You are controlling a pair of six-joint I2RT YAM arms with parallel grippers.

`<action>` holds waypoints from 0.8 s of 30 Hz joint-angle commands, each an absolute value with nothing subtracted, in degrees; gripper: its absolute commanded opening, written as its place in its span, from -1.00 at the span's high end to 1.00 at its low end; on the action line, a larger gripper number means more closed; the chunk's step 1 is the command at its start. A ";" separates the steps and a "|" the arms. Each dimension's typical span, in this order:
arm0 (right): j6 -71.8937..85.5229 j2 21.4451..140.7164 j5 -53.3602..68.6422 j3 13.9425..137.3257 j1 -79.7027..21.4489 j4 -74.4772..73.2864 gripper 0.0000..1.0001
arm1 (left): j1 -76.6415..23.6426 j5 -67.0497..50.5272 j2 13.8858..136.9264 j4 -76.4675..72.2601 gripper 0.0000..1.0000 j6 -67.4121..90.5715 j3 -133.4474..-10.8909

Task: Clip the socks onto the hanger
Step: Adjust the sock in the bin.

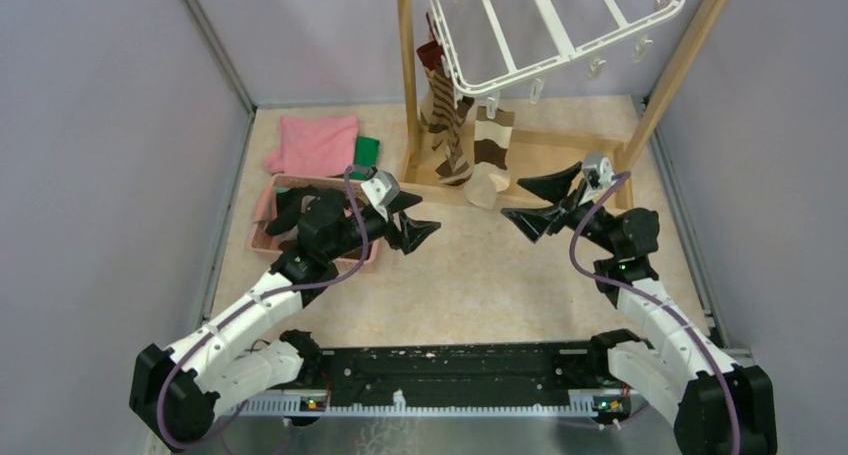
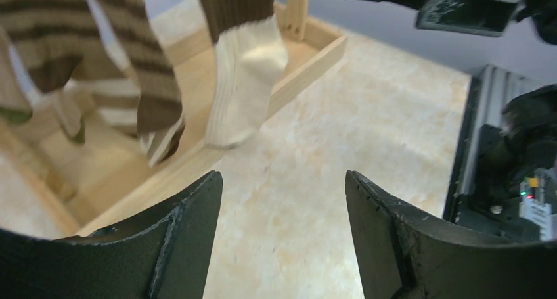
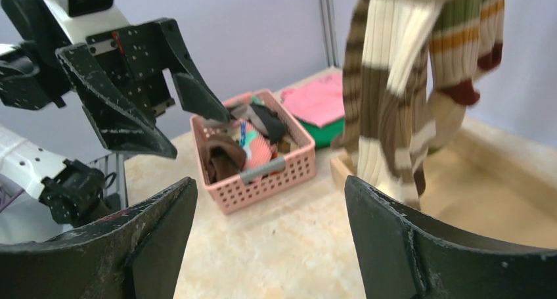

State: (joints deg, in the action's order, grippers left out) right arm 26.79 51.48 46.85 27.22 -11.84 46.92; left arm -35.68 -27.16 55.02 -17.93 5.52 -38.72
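Note:
The white hanger (image 1: 555,25) hangs tilted in the wooden post frame (image 1: 408,75) at the back. Striped socks dangle from its near-left clips: a brown-and-cream one (image 1: 492,155) with a cream toe (image 2: 244,82), and darker striped ones (image 1: 445,125) beside it. In the right wrist view the hanging socks (image 3: 394,82) fill the upper right. My left gripper (image 1: 415,218) is open and empty over the table, left of the socks. My right gripper (image 1: 540,203) is open and empty, right of them. More socks lie in the pink basket (image 3: 263,181).
The pink basket (image 1: 262,237) sits at the left under my left arm. A pink cloth (image 1: 315,145) and a green cloth (image 1: 366,153) lie behind it. The frame's wooden base (image 1: 560,160) borders the back. Purple walls close in both sides.

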 commanded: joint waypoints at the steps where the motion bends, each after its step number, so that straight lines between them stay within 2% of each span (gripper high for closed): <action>1: 24.73 47.92 44.45 23.27 -11.78 45.70 -0.63 | -35.73 -16.80 51.10 -7.41 -0.50 0.98 -37.30; 6: 23.24 43.84 43.71 18.92 -11.78 42.06 -0.63 | -35.69 -11.23 50.34 4.07 -0.52 -1.97 -41.39; 13: 21.62 40.50 41.59 14.33 -11.78 41.67 -0.63 | -35.66 -5.21 49.21 14.44 -0.97 -6.88 -46.69; 24: 23.35 43.16 41.48 11.55 -11.78 47.81 -0.63 | -35.47 1.88 55.57 20.57 -0.98 -15.74 -51.85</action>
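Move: The socks in the pink bin lie about 26 cm to the left hand's left, roughly 12 cm farther out and some 23 cm lower. Beyond them is the green cloth, about 17 cm left and 32 cm out from that hand. The last-hung striped sock is 14 cm to its right and 12 cm out, about level in height. For the right hand the bin socks are about 50 cm left, 12 cm ahead and 26 cm below. Towards the bin of socks the left hand swings empty, about 8 cm left and a little forward, dipping some 5 cm early on and then nearly holding height. On the way the wrist turns some 35 degrees, fingers tipping down and swinging counter-clockwise, and the gripper opens wide. The right hand, still open, sinks about 8 cm below the hung socks, tipping slightly down. ##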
